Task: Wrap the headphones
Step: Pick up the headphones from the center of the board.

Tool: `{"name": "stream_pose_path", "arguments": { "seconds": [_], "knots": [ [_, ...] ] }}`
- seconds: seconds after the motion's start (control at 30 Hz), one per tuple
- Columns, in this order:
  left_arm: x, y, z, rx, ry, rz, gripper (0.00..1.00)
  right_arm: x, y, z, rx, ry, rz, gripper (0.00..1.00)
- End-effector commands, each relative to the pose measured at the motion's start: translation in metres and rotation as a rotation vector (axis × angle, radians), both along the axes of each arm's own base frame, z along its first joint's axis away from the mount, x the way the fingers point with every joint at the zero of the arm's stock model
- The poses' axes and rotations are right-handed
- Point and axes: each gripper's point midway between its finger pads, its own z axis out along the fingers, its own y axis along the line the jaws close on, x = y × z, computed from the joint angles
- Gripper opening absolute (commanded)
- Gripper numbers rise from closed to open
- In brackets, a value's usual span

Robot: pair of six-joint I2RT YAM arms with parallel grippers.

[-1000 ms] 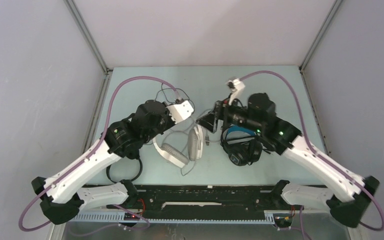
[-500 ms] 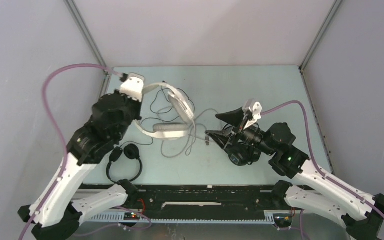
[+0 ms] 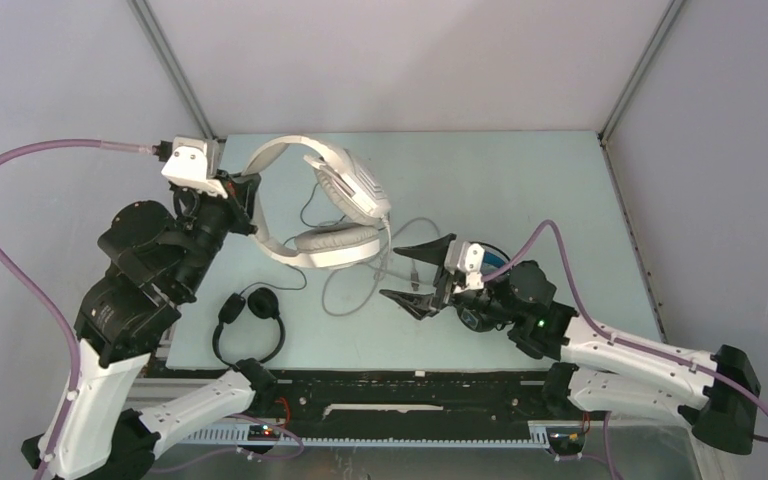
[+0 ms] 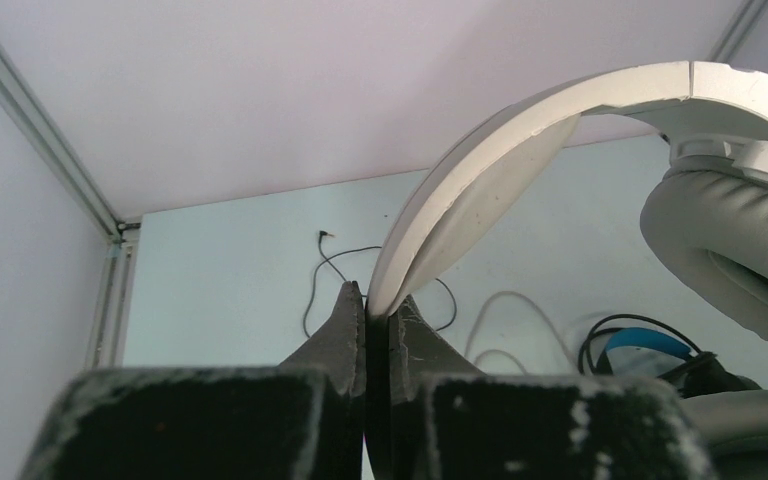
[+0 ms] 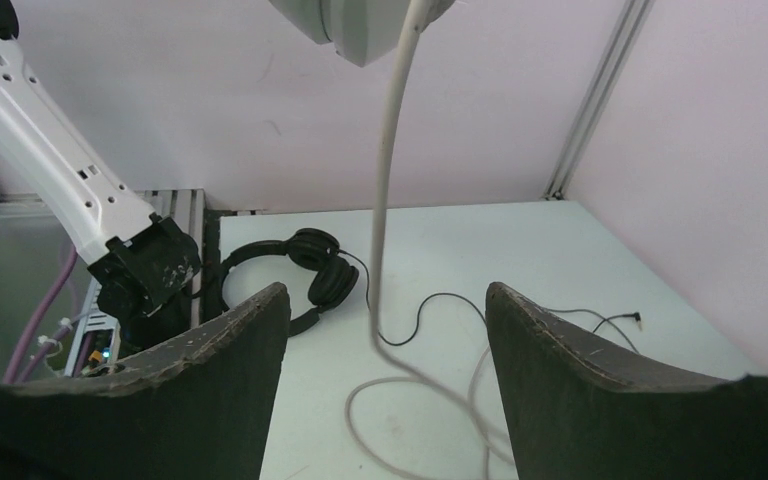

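My left gripper is shut on the headband of the large white-grey headphones and holds them in the air over the table's back left. Their grey cable hangs down and loops on the table. My right gripper stands open well above the table, pointing left, and the hanging cable passes between its fingers untouched. The black headphones with blue accents lie under the right arm. The small black headphones rest at the front left, their thin black cable trailing towards the back.
The enclosure's side walls and metal frame posts stand close around the pale table. The left arm's base sits to the left of the small black headphones in the right wrist view. The grey cable's loops lie ahead of the right gripper.
The left arm has lifted the white headphones higher and further to the back left. The right arm has moved slightly towards the near edge and turned left, bringing the hanging cable between its fingers.
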Motion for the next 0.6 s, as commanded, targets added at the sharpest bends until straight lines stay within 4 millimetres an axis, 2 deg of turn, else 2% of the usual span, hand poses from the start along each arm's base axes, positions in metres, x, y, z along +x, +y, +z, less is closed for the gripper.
{"name": "stream_pose_path", "arguments": {
  "seconds": [0.0,0.3,0.5,0.57],
  "knots": [
    [-0.012,-0.007,0.045,-0.189,-0.096,-0.064,0.00,0.000,0.008,0.015,0.054,-0.115,-0.006,0.73],
    [-0.020,-0.016,0.059,-0.264,-0.110,-0.129,0.00,0.001,0.031,-0.011,0.018,-0.120,0.045,0.68],
    [-0.028,-0.019,0.072,-0.336,-0.130,-0.166,0.00,0.013,0.037,-0.035,0.012,-0.093,0.002,0.49],
    [-0.032,-0.021,0.077,-0.360,-0.139,-0.190,0.00,0.017,0.037,-0.041,0.009,-0.081,-0.009,0.47]
  ]
}}
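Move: Just to the left of the right fingertips, about 5 cm off and at their height, hangs the white headphones' cable. From this hand the nearer ear cup is roughly 11 cm left, 3 cm ahead and 9 cm up; the farther cup is about 6 cm left, 10 cm ahead and 14 cm up. The left hand, gripping the headband, has that stretch of cable some 20 cm to its right, 6 cm back and 13 cm below. Sinking about 5 cm while reaching some 4 cm left, faster towards the end, the right hand brings its fingers up to the hanging cable and begins closing them around its line, from wide to about half open. The left hand keeps its grip on the headband and eases about 2 cm right towards the other hand, turning slightly clockwise and rolling its left side down. ##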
